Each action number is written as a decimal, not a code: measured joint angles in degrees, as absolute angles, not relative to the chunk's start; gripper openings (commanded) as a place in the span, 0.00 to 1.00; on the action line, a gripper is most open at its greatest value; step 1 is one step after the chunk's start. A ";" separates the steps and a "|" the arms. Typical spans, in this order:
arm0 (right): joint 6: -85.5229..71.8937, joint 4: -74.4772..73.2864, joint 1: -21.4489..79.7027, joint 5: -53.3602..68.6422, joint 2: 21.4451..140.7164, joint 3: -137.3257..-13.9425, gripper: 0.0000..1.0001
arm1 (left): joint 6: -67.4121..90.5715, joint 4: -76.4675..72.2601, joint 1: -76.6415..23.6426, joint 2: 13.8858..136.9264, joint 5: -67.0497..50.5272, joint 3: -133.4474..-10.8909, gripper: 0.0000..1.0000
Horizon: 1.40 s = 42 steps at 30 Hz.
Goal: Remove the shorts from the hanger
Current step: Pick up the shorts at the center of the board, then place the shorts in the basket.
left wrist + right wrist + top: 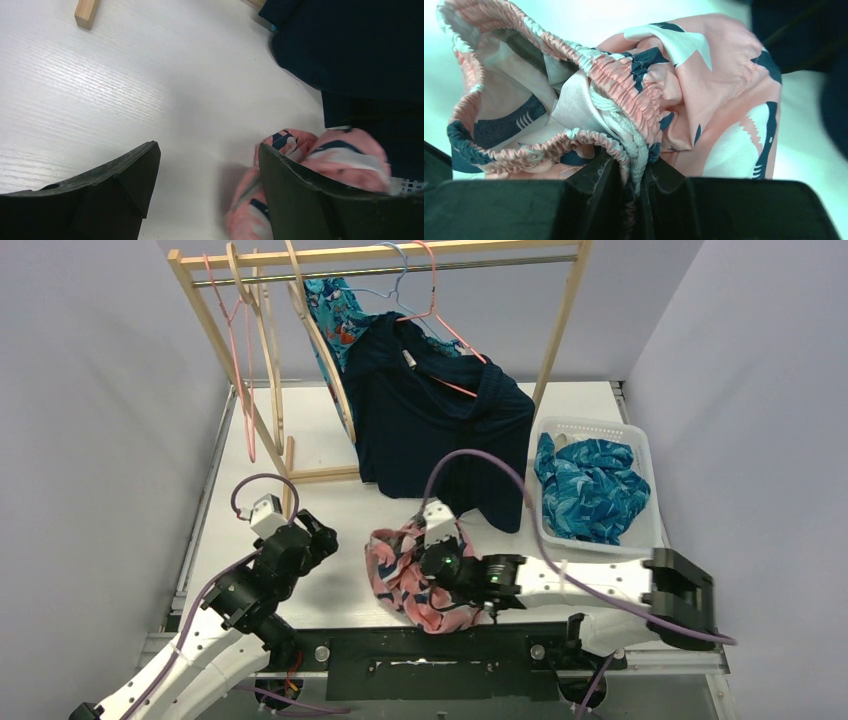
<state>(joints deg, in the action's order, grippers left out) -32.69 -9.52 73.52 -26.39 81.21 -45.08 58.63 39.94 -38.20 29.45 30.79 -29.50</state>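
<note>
Pink-and-navy floral shorts (400,580) lie crumpled on the white table near the front edge. My right gripper (425,575) is shut on their gathered waistband and drawstring (636,145); the right wrist view shows the gripper (634,172) pinching that fabric. A dark navy shirt hangs from a pink hanger (440,315) on the wooden rack (380,252), its lower edge draping onto the table. Teal printed shorts (335,310) hang behind it. My left gripper (318,535) hovers open left of the floral shorts (300,142), nothing between its fingers (207,150).
A white basket (590,427) at the right holds blue wave-patterned shorts (590,490). Empty wooden hangers (265,340) and an empty pink hanger (240,360) hang at the rack's left end. The rack's wooden foot (87,12) rests on the table ahead of my left gripper.
</note>
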 measured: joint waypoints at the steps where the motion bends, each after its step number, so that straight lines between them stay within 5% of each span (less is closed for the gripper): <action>1: -33.17 -10.57 73.49 -27.81 77.54 -44.82 0.00 | 58.41 39.83 -38.20 29.52 30.79 -29.50 0.72; 8: -37.82 -20.60 73.84 -37.36 55.13 -44.07 0.00 | 57.74 39.20 -38.20 30.11 30.44 -29.50 0.72; 20: -46.02 -48.60 74.78 -48.38 40.75 -50.72 0.00 | 56.51 38.24 -38.20 31.53 29.50 -29.50 0.72; 32: -49.54 -69.56 72.93 -68.73 47.29 -65.58 0.00 | 55.00 36.34 -38.20 34.39 28.62 -29.47 0.72; 42: -17.15 -42.98 34.46 -51.90 49.74 -64.71 0.00 | 53.65 34.35 -38.06 37.41 26.59 -29.36 0.72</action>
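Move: The right hand already has the pink shorts by the waistband. The white basket with the blue shorts in it is about 36 cm to its right, 12 cm ahead and 7 cm lower. On the way, the navy shirt hangs some 18 cm ahead and 8 cm right, about 12 cm higher; the right rack post's foot is roughly 8 cm ahead, 23 cm right and 7 cm below. From the left hand the basket lies about 53 cm right, 9 cm ahead, 12 cm down. Rightward and up, the right hand carries the pink shorts towards the basket, climbing about 12 cm early on, then sweeping past the near side of the navy shirt and reaching forward only near the end, some 31 cm right in all. The wrist swings about 50 degrees clockwise as the fingers tip up towards level, still pinching the waistband. ##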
